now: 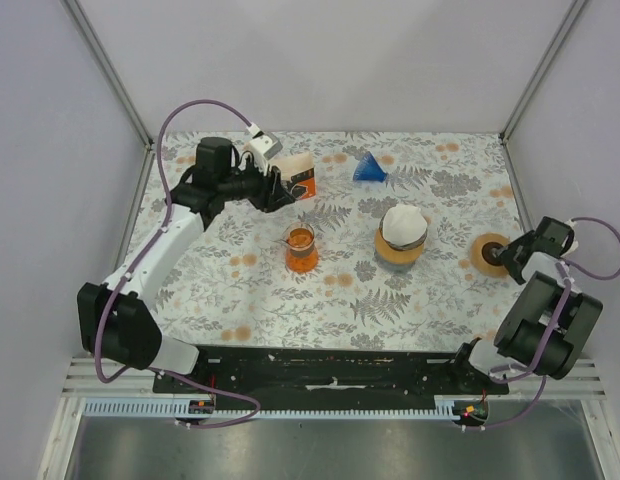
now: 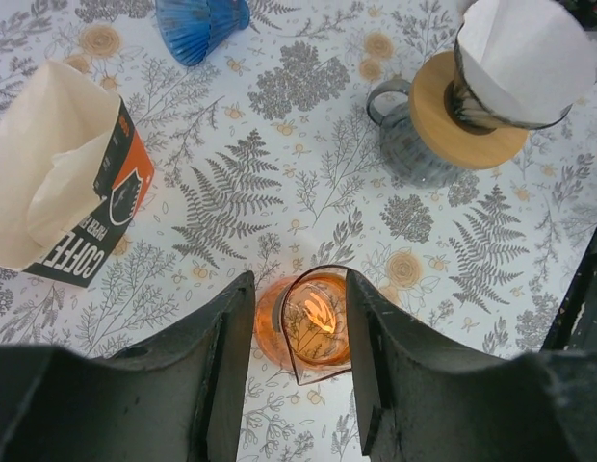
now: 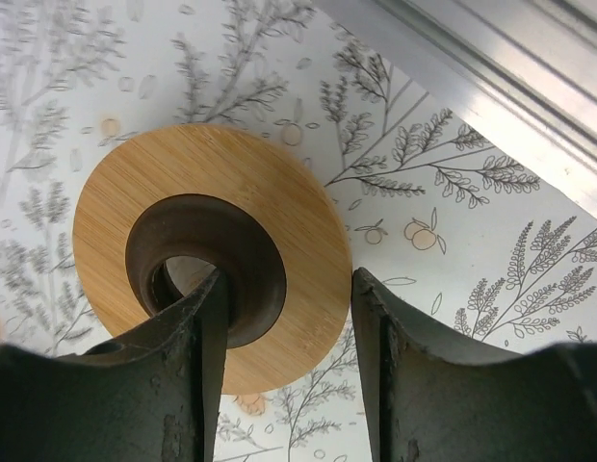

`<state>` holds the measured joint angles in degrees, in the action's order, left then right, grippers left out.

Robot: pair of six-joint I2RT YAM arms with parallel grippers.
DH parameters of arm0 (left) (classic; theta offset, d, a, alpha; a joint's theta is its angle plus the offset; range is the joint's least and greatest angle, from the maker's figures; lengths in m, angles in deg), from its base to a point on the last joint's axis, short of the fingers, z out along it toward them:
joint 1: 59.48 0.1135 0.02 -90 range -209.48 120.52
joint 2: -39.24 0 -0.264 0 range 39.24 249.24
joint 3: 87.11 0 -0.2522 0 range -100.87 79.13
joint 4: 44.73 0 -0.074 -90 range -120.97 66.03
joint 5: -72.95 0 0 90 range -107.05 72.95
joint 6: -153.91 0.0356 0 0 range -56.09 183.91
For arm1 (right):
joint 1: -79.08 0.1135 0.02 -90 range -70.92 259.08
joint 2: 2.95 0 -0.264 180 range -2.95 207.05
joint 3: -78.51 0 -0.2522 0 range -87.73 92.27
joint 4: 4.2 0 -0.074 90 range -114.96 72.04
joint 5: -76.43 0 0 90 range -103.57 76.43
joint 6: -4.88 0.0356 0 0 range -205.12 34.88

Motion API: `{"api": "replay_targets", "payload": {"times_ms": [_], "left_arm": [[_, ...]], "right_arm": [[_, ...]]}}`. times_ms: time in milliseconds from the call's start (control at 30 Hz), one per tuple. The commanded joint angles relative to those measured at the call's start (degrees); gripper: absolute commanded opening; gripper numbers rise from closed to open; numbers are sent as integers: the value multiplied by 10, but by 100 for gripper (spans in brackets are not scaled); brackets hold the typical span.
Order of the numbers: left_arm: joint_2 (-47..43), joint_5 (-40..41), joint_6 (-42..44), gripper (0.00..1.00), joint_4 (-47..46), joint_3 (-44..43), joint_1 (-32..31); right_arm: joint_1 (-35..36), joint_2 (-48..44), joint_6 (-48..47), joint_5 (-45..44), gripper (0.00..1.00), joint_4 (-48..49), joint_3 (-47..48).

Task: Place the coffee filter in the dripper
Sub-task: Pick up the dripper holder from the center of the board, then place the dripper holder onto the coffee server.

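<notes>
A white paper coffee filter (image 1: 402, 222) sits in a dark-rimmed dripper with a wooden collar (image 2: 472, 130) on a grey mug (image 1: 398, 255); the filter also shows in the left wrist view (image 2: 525, 58). A blue cone dripper (image 1: 368, 168) lies at the back, also seen in the left wrist view (image 2: 197, 24). A pack of cream filters (image 1: 298, 175) in an orange and black box (image 2: 96, 221) stands beside my left gripper (image 1: 280, 190). That gripper (image 2: 298, 289) is open and empty, held above the table. My right gripper (image 1: 505, 258) is closed on a wooden ring.
An orange glass cup (image 1: 301, 250) stands mid-table, and shows below and between my left fingers (image 2: 318, 318). A wooden ring with a dark centre (image 1: 485, 250) lies at the right; my right gripper (image 3: 289, 289) grips it. The metal frame rail (image 3: 491, 67) runs close by.
</notes>
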<state>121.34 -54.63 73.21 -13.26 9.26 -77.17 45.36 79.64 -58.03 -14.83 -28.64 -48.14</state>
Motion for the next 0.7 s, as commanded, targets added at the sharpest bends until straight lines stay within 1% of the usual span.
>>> {"api": "replay_targets", "payload": {"times_ms": [0,133,233,300,367,467,500,533,600,667], "left_arm": [[-19,-13,18,50,119,-86,3],[-29,-54,26,55,185,-129,3],[-30,-93,2,58,206,-151,3],[-32,-126,-22,62,210,-163,3],[-35,-164,-38,66,212,-175,3],[-43,-208,-65,83,212,-198,3],[-46,-215,-74,86,213,-207,4],[-49,-223,-83,87,213,-217,3],[-52,-236,-106,88,212,-232,2],[-56,-239,-129,89,199,-237,2]], "right_arm": [[1,-94,-31,37,0,19,21],[22,-201,-72,26,0,14,57],[65,-271,-112,-23,0,-7,107],[115,-298,-141,-44,0,-16,144],[186,-318,-177,-64,0,-21,180],[279,-327,-193,-57,0,-30,229],[310,-329,-190,-49,0,-30,239],[333,-331,-184,-46,0,-31,247],[418,-331,-179,-42,0,-26,258],[493,-327,-179,-60,0,-11,261]]}}
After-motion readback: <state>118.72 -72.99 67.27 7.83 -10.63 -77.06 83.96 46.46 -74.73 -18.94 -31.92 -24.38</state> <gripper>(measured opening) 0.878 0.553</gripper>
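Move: The right fingers already grip the wooden dripper holder by its ring, close to the table. From this hand the dripper with its filter, on the glass carafe, lies about 29 cm left, level in reach and 12 cm higher; the blue funnel some 34 cm ahead and 35 cm left; the amber glass level, about 55 cm left. The left hand, empty, has the amber glass about 16 cm below, 3 cm right and 1 cm back, and the dripper some 30 cm right, 1 cm back, 8 cm lower. Keeping its pinch on the wooden holder's ring, the right hand sweeps it fast up some 36 cm, and from about halfway also left, nearly 20 cm, towards the carafe's side. The fingers swing from steeply down to level, straight ahead. The left hand rises about 12 cm and draws back 8 away from the amber glass, opening wider. ##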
